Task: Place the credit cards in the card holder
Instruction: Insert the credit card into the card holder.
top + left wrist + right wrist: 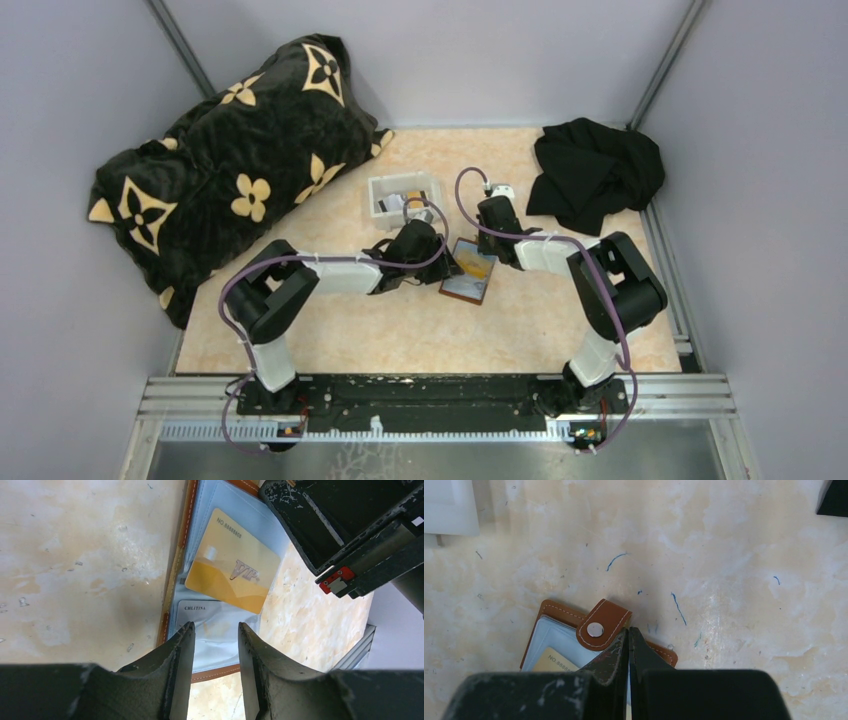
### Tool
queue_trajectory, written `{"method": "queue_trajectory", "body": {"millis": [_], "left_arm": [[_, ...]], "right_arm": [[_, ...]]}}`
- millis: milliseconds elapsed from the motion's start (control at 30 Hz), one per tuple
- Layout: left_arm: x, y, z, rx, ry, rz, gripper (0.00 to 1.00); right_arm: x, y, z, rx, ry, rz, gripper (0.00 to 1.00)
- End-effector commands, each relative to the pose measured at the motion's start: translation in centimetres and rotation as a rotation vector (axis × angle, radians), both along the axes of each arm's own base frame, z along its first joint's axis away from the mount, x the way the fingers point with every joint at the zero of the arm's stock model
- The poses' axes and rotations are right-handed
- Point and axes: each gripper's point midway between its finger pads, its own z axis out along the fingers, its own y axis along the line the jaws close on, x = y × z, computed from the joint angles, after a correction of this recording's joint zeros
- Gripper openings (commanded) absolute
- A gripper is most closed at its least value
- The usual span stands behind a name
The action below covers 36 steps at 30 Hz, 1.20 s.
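The card holder point(466, 291) lies open on the table, brown leather with clear sleeves point(220, 640). A gold credit card point(232, 570) rests tilted on those sleeves; I cannot tell whether any edge is tucked in. A grey credit card point(200, 611) sits inside the sleeve below it. My left gripper point(216, 630) hovers open over the sleeves, holding nothing, and stands at the holder's left side point(447, 262). My right gripper point(629, 631) is shut, its tips down on the holder's far leather edge point(561, 611) beside the snap tab point(600, 626). It comes in from the holder's upper right point(497, 244).
A white tray point(405, 192) holding more cards stands just behind the holder, its corner showing in the right wrist view point(449, 505). A black and gold patterned cushion point(230, 160) fills the back left. A black cloth point(595, 170) lies at the back right.
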Motion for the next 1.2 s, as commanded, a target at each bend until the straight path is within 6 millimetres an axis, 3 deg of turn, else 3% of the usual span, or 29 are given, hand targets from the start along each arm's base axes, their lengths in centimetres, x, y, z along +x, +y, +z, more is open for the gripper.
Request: {"method": "queue_trajectory", "body": {"millis": [0, 167, 300, 433, 600, 667, 933, 1167], "left_arm": [[0.7, 0.2, 1.2, 0.004, -0.110, -0.019, 0.45], [0.9, -0.7, 4.0, -0.032, -0.209, -0.045, 0.44], [-0.2, -1.0, 4.6, -0.037, -0.250, -0.092, 0.42], [-1.5, -1.3, 3.4, 0.007, -0.233, -0.134, 0.32], [-2.8, -0.9, 1.7, 0.081, -0.211, -0.136, 0.06], [-3.0, -0.6, 1.2, 0.120, -0.213, -0.127, 0.00], [-2.6, 0.1, -1.4, 0.289, -0.195, -0.104, 0.00], [-1.2, -0.7, -1.7, 0.311, -0.227, -0.082, 0.00]], "right_arm": [[-4.2, -1.3, -5.0, -0.071, 0.202, 0.022, 0.00], [-4.2, -1.4, -5.1, -0.073, 0.203, 0.021, 0.00], [-4.2, -1.3, -5.2, -0.069, 0.203, 0.022, 0.00], [-4.2, -1.3, -5.2, -0.069, 0.204, 0.022, 0.00], [-4.2, -1.4, -5.1, -0.073, 0.201, 0.021, 0.00], [-4.2, -1.4, -5.1, -0.072, 0.201, 0.021, 0.00], [-4.3, -1.4, -5.0, -0.068, 0.200, 0.024, 0.00], [-4.4, -1.4, -5.1, -0.067, 0.204, 0.026, 0.00]]}}
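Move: The yellow card lies crooked on the open card holder, about 4 cm ahead and 3 cm to the right of the left hand, some 1 cm lower. The white card sits roughly 2 cm back and 1 cm right of that hand; the right gripper's tips are about 8 cm ahead and 5 cm right, and the white tray 16 cm ahead and 12 cm left. From the right hand, the yellow card is about 4 cm back and 2 cm left. Over the card holder the left hand rises about 3.5 cm, draws back and slightly right while its half-open fingers shut, then comes down some 4 cm onto the white card behind the yellow card's near edge, its wrist turning some 20 degrees. Once low, the closed tips creep forward about 1 cm. The right gripper, still shut, keeps its tips on the holder's far edge beside the strap. ##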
